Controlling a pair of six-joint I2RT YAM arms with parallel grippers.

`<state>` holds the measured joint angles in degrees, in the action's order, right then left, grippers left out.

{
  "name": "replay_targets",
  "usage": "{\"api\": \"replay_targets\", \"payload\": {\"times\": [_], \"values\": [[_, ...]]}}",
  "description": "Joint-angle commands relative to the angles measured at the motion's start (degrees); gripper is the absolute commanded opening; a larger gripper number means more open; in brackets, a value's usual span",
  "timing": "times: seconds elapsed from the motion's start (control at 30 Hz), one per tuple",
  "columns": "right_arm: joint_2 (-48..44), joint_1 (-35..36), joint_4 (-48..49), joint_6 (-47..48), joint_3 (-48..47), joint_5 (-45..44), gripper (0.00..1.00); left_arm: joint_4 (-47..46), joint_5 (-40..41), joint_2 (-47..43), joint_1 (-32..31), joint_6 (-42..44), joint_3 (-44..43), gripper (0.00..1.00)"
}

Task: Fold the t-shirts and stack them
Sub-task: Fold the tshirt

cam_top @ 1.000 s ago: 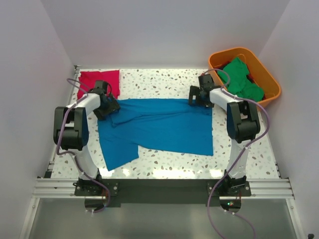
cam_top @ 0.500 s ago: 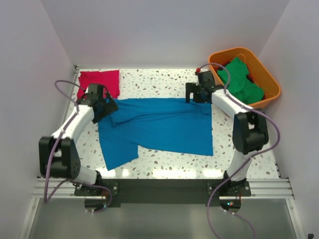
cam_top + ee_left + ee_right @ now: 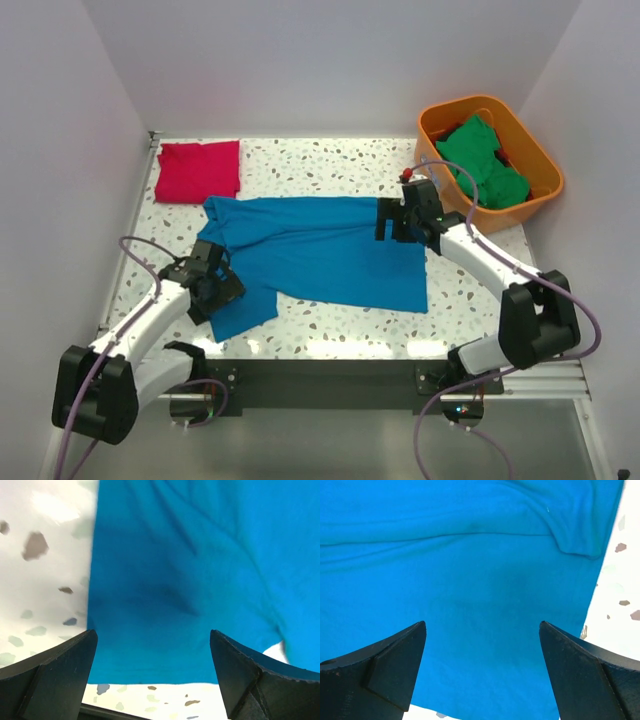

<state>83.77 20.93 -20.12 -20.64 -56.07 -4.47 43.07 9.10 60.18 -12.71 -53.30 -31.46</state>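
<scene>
A bright blue t-shirt (image 3: pixel 320 250) lies spread across the middle of the table. It fills most of the left wrist view (image 3: pixel 190 570) and the right wrist view (image 3: pixel 470 570). My left gripper (image 3: pixel 222 288) hovers open over the shirt's near-left part, by its hem, with nothing between its jaws (image 3: pixel 152 635). My right gripper (image 3: pixel 386 220) hangs open above the shirt's right half, and its jaws (image 3: pixel 482 625) are empty too. A folded crimson t-shirt (image 3: pixel 198 170) rests at the far left corner. Green t-shirts (image 3: pixel 483 160) are piled in the bin.
An orange plastic bin (image 3: pixel 535 160) stands at the far right corner of the speckled table (image 3: pixel 330 155). White walls close in the left, back and right sides. A metal rail (image 3: pixel 320 375) with both arm bases runs along the near edge.
Both arms have drawn back from the shirt's far corners toward the near side. The left gripper opened fully, let go of the far-left corner and moved down to the near-left part.
</scene>
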Motion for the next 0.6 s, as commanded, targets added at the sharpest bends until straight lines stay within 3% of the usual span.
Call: {"api": "replay_targets", "payload": {"times": [0.0,0.3,0.53,0.57], "values": [[-4.6,0.0,1.9,-2.3,0.8,-2.1,0.99,1.3,-0.8,-2.4,-5.2,-6.9,2.1,1.0],[-5.3,0.0,1.4,-3.5,3.3,-2.5,0.99,3.3,-1.2,-7.3,-11.6,-12.3,5.5,1.0],[-6.4,0.0,-0.7,-3.3,3.7,-4.9,0.99,2.0,-0.3,-0.4,-12.7,-12.4,5.4,1.0],[-7.0,0.0,-1.6,-3.6,4.0,-5.1,0.99,2.0,0.0,-0.2,-12.8,-12.7,5.4,0.96]]}}
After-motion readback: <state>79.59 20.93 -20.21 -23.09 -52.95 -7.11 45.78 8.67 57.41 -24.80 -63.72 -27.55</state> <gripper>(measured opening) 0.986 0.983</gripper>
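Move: The blue t-shirt's near sleeve hem lies about 8 cm back and 6 cm to the right of the left hand's open fingers, with the cloth some 2 cm below. The notch where that sleeve meets the body is roughly 15 cm to the hand's right and 3 cm ahead; the table's near edge is about 17 cm straight back. From the right hand, the hem lies some 46 cm left, 33 cm back and 9 cm down. The left hand draws back and to the right over the flat sleeve towards its near hem, about 5 cm in all, sinking a little over 1 cm and slowing almost to a stop low above the cloth. Its fingers stay wide open and still point steeply down; contact with the cloth can't be made out. ##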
